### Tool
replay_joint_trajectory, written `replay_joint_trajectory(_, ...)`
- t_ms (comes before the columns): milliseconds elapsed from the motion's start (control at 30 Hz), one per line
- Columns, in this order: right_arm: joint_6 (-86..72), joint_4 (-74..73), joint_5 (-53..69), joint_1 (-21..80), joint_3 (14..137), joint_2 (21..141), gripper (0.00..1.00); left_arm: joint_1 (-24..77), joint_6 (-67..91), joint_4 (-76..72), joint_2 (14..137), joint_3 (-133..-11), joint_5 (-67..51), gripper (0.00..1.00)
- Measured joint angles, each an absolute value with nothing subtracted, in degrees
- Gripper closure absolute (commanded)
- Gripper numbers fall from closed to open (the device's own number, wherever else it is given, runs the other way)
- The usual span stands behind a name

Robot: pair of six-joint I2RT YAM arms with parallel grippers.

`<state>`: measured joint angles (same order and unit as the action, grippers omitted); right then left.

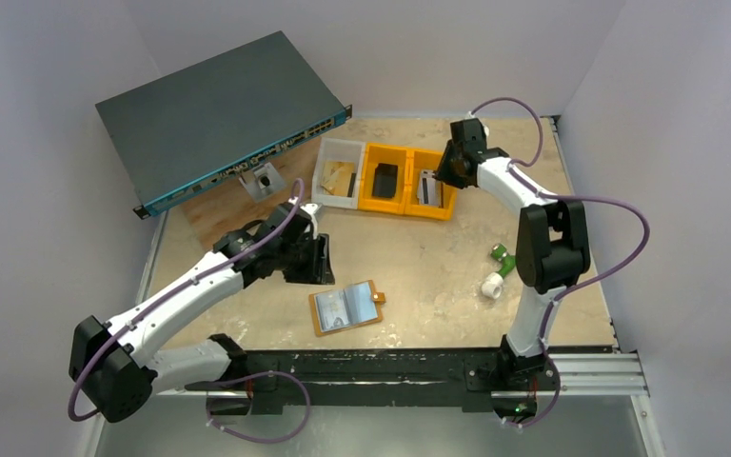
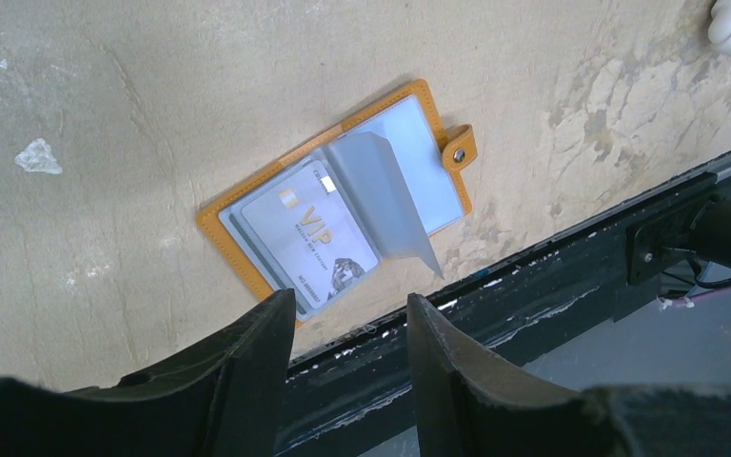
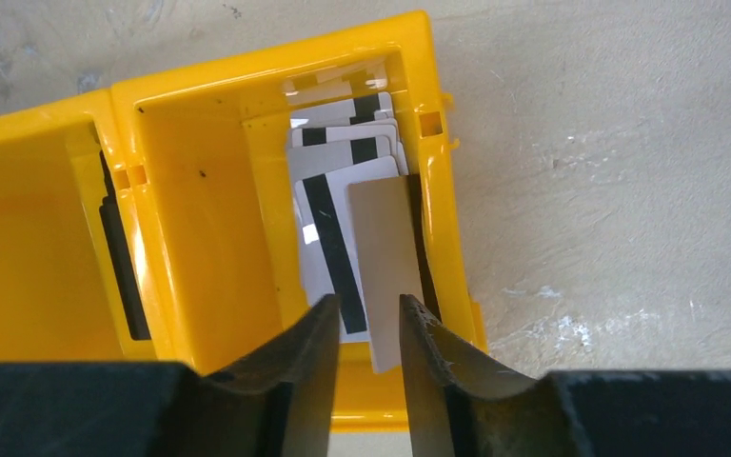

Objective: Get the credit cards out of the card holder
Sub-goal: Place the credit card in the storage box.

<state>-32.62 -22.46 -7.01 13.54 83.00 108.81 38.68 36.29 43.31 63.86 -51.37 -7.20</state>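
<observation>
The tan-orange card holder lies open on the table near the front edge. In the left wrist view it shows pale sleeves, a white VIP card in the left one, and a clear sleeve standing half turned. My left gripper is open and empty, just behind the holder. My right gripper hovers open over the right orange bin. Several cards lie in that bin. A beige card leans along its right wall, below the gap between my jaws.
A network switch lies at the back left, with a small grey bracket by it. A white bin and a middle orange bin holding a black object stand left of the card bin. A green-and-white object lies right. A black rail edges the front.
</observation>
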Motion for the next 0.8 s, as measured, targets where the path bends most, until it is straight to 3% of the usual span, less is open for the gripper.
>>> replay_joint_trajectory(267,-31.92,-22.63,-5.89,13.61,85.41,109.10,0.54,38.63,36.34,42.87,65.08,-51.55,-7.27,0.53)
replay_joint_trajectory(500,-32.18,-22.63,-4.67,16.14,81.28,103.39,0.51,38.46,36.51,42.92,65.73,-51.55,-6.90,0.54)
replay_joint_trajectory(800,-35.18,-19.33,-1.56,34.24,67.37,84.14,0.49,33.34,39.44,41.45,65.73,-48.64,-6.57,0.54)
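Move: The right hand is inside the storage box's right-hand yellow compartment, whose middle is about 4 cm ahead, 3 cm left and 4 cm below. The next goal, the open card holder, lies roughly 32 cm back, 24 cm left and 8 cm below; the black case in the middle compartment stands 4 cm ahead and 16 cm left. From the left hand the card holder is about 3 cm back, 5 cm right and 11 cm below. With the grey card already freed between its fingers, the right hand spreads them from a quarter to half open and eases up out of the compartment, then sweeps back and left, about 14 cm each way, towards the card holder, rising some 9 cm and turning counter-clockwise. The empty left hand shifts about 3 cm down, left and forward, turning slightly the same way. ##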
